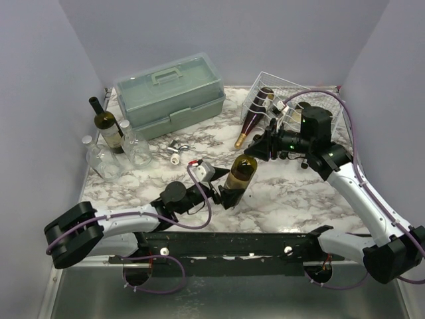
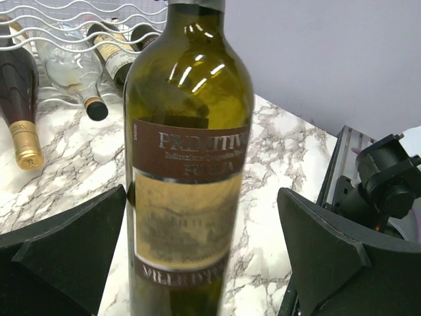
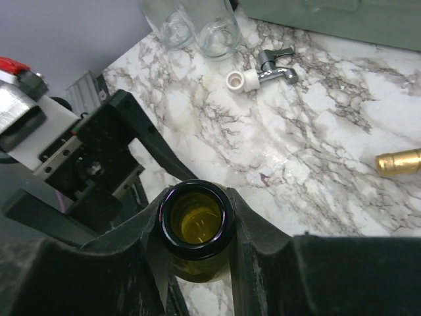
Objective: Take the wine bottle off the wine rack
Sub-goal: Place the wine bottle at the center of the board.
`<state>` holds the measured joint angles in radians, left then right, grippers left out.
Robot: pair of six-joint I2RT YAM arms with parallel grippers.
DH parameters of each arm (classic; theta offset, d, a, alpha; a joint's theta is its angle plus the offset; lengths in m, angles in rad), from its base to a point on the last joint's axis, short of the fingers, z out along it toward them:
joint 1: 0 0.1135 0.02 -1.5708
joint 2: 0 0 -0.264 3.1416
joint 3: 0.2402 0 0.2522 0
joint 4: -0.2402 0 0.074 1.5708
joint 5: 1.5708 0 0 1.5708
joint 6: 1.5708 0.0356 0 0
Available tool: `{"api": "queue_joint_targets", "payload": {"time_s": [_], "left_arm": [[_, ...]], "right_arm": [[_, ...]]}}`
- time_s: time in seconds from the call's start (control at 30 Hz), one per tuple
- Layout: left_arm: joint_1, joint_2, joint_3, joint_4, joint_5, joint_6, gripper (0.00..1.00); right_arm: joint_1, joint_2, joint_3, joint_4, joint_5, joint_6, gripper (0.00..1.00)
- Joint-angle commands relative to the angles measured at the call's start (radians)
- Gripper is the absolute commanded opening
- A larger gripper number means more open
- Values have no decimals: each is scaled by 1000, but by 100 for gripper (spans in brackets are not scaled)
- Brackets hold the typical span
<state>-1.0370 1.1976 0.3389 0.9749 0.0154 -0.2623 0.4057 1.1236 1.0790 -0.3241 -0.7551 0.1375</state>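
Note:
The wine bottle (image 1: 240, 174), olive-green glass with a brown and tan label, hangs from my right gripper over the marble table, off the white wire wine rack (image 1: 292, 93). My right gripper (image 1: 255, 149) is shut on its open neck (image 3: 196, 220) from the side. My left gripper (image 1: 226, 193) is open around the bottle's lower body (image 2: 187, 164); the right finger (image 2: 329, 250) stands clear of the glass. In the left wrist view the wine rack (image 2: 66, 20) shows behind, with other bottles lying in it.
A dark bottle with gold foil (image 1: 251, 123) pokes out of the rack's front. A grey-green toolbox (image 1: 169, 96) sits at the back. At the left stand an upright green bottle (image 1: 109, 129) and glass jars (image 1: 136, 149). A small metal tap (image 3: 273, 62) lies mid-table.

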Motion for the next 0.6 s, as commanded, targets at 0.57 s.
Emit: {"api": "queue_joint_targets", "payload": {"time_s": [0.57], "left_arm": [[114, -406, -5, -520, -16, -156, 99]], "right_arm": [[51, 2, 20, -1, 91, -279, 0]]}}
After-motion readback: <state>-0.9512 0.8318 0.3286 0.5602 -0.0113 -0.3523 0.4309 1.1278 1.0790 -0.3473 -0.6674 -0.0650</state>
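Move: The wine bottle hangs neck-up in my right fingers, its middle about 12 cm below that hand, some 4 cm to its left and 3 cm back. Its body is only about 4 cm to the right of my left hand, 2 cm ahead and 2 cm higher. From my right hand, the gold bottle neck lies roughly 16 cm ahead and 3 cm left, and the faucet 13 cm ahead and 29 cm left, both some 25 cm below. My open left hand, already off the wine bottle, backs away to the left by about 5 cm, rising slightly and staying wide open. My right hand keeps its pinch on the neck and eases forward and down about 1.5 cm, turning roughly 10 degrees so that the bottle's base swings forward and to the right, towards upright. ##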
